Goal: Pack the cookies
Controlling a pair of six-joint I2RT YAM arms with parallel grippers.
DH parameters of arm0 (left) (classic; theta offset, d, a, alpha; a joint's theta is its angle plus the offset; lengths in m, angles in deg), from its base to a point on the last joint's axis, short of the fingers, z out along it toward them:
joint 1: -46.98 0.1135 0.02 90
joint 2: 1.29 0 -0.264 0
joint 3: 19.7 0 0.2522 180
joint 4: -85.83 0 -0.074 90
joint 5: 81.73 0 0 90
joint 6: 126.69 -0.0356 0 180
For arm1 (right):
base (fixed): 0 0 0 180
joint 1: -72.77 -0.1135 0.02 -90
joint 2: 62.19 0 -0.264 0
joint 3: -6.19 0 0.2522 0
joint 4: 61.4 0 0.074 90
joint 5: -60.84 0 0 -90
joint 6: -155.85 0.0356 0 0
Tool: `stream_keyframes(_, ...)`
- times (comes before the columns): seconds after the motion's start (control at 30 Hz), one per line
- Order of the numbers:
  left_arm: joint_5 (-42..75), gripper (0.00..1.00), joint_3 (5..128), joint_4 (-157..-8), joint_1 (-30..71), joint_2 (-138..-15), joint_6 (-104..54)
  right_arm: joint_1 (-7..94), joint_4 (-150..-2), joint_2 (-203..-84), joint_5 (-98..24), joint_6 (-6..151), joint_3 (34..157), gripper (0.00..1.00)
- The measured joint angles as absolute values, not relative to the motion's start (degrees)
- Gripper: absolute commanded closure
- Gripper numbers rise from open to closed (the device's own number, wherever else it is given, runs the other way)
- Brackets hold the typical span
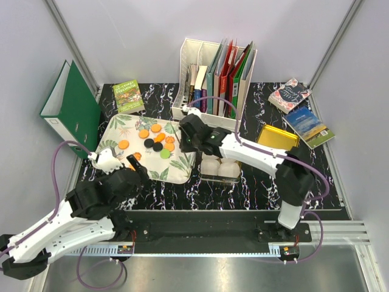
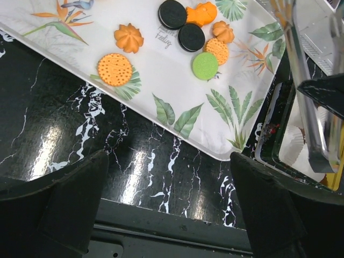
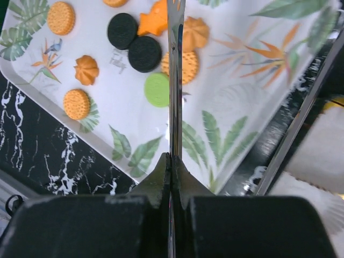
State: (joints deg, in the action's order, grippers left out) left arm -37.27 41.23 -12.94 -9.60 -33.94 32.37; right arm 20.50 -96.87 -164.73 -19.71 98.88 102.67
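Note:
The cookies (image 1: pixel 157 139) lie loose on a leaf-patterned tray (image 1: pixel 182 167): several orange ones, two black (image 3: pixel 122 30) and one green (image 3: pixel 157 89). My right gripper (image 3: pixel 172 161) is shut on thin metal tongs (image 3: pixel 175 80), whose closed blades reach out over the tray, passing just right of the green cookie. In the top view that gripper (image 1: pixel 188 137) hovers at the tray's right side. My left gripper (image 2: pixel 169 161) stands open and empty above the black tabletop just off the tray's near edge (image 2: pixel 177 123), with the green cookie (image 2: pixel 205 65) well ahead of it.
A clear box with white pleated paper cups (image 1: pixel 220 167) sits right of the tray, with a gold lid (image 1: pixel 278 137) beyond it. At the back stand a white file holder (image 1: pixel 213 79), a green binder (image 1: pixel 73 109) and a few books (image 1: pixel 301 106).

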Motion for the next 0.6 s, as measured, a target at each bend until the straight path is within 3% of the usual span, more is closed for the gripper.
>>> stream_keyframes(0.4,-37.21,0.01,40.45,-10.21,-9.58,-34.83,33.79,17.37,-94.71,-181.34,-23.03,103.47,111.94,0.99)
stream_keyframes(0.6,-37.12,0.01,40.29,-10.23,-9.58,-34.83,33.75,17.37,-94.42,-182.30,-23.84,104.24,111.92,0.63)
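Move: My right hand holds the steel tongs above the right part of the tray. The green cookie lies about 5 cm ahead, 9 cm to the left and 11 cm below. The nearer black cookie is some 9 cm ahead and 12 cm left; the round biscuit is about 8 cm ahead and 7 cm left. The cookie container is level with my hand, roughly 16 cm to its right. From my left hand the green cookie is some 19 cm ahead, 8 cm right. I sweep my right hand left over the tray towards the green cookie, about 6 cm, and sink about 8 cm with the tongs, the drop mostly coming after the sideways run and my fingers tipping slightly further down. Once low I stop and my shut fingers start to part around the tong arm between them, to roughly a quarter open. ##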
